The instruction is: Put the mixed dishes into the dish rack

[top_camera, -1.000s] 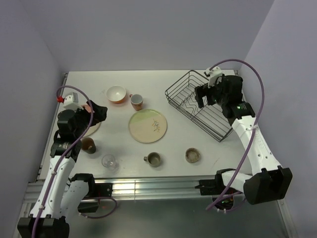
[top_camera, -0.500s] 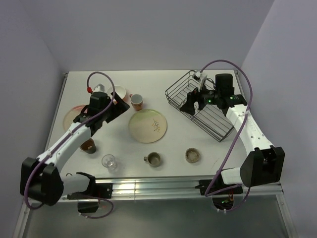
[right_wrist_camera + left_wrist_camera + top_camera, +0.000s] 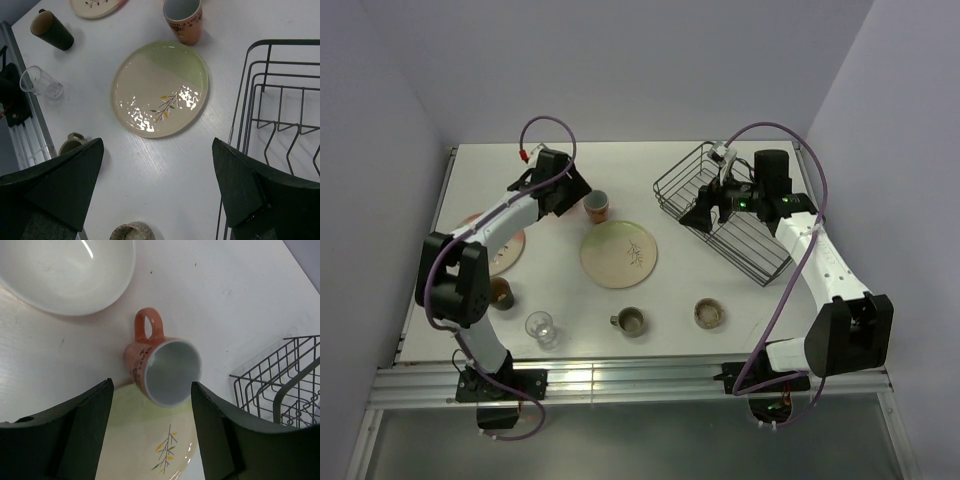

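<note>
My left gripper (image 3: 576,198) is open at the back left, just short of the pink cup (image 3: 165,367), which stands upright beyond its fingertips (image 3: 80,430). The orange bowl's white inside (image 3: 65,275) shows past the cup in the left wrist view; the arm hides that bowl from above. The cream-green sprig plate (image 3: 618,254) lies mid-table. My right gripper (image 3: 705,218) hangs open and empty at the left end of the dish rack (image 3: 750,235). The pink-cream plate (image 3: 500,250), brown cup (image 3: 500,293), clear glass (image 3: 540,326), grey-green cup (image 3: 632,320) and speckled bowl (image 3: 709,313) rest on the table.
The wire rack holds no dishes that I can see, and its near-left corner (image 3: 280,100) fills the right side of the right wrist view. Lilac walls close in the table on three sides. A metal rail (image 3: 620,380) runs along the near edge.
My left arm swung from over the pink-cream plate to the back, up to the pink cup, its jaws narrowing a little. The right gripper dropped to the rack's left end, then held.
</note>
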Controlling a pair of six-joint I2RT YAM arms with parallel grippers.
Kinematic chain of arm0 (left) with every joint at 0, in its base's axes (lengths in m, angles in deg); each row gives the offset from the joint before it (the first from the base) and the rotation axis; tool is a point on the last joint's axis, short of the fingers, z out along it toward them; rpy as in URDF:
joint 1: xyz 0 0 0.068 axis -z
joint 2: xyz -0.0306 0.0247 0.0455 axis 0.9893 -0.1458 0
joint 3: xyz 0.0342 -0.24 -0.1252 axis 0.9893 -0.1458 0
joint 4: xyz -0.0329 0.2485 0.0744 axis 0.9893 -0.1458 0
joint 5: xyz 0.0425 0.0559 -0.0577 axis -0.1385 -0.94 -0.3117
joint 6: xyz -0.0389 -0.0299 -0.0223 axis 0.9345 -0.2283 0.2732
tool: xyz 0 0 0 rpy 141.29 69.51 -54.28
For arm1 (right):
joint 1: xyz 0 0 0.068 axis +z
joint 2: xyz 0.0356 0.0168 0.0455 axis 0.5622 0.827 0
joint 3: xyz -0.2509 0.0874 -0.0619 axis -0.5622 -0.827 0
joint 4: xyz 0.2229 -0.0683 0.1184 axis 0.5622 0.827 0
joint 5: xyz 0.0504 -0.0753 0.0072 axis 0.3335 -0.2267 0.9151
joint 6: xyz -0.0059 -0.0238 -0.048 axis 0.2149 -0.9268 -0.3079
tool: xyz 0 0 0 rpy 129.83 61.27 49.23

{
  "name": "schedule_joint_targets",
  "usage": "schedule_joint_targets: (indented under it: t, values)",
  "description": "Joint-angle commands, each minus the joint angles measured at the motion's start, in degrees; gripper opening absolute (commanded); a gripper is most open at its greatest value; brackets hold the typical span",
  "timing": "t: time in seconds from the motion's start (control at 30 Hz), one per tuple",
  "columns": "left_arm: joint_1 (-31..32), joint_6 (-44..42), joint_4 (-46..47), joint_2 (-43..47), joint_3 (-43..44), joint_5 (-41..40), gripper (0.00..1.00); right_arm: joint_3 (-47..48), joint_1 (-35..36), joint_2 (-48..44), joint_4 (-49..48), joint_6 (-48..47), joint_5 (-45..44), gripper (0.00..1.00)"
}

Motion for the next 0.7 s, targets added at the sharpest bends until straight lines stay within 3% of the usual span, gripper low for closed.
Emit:
schedule_joint_targets:
  t: [0.0,0.3,0.67]
  values:
    - [0.2,-1.2,-2.0,-4.3,6.0,-0.1,0.69,-0.4,-0.6,-0.7,-2.1,0.4,0.8,0.96]
    - [0.7,-3.9,-6.5,-10.0,10.1,0.5,0.56,0.6,-1.8,0.6,-2.3,1.2,0.9,0.96]
    - [1.3,-5.6,-3.9,-12.8,10.8,3.4,0.23,2.7,-2.0,2.5,-2.1,2.3,1.5,0.96]
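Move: The pink mug the left hand is going for has its middle about 5 cm to that hand's right, only about 1 cm ahead and some 10 cm below. The white bowl is roughly 6 cm ahead and 6 cm to the hand's left, and the green-and-cream plate is about 9 cm back and 10 cm to its right, both low on the table. From the right hand the pink mug lies about 12 cm ahead, 27 cm to the left and 20 cm down. After a last small reach forward, the left hand drops about 6 cm onto the left side of the pink mug's rim, easing a centimetre or two to the right and tipping some 10 degrees steeper. The half-open fingers close most of the way as it sinks, ending astride the mug's left wall with one fingertip inside and the other outside, the descent nearly stopped. ##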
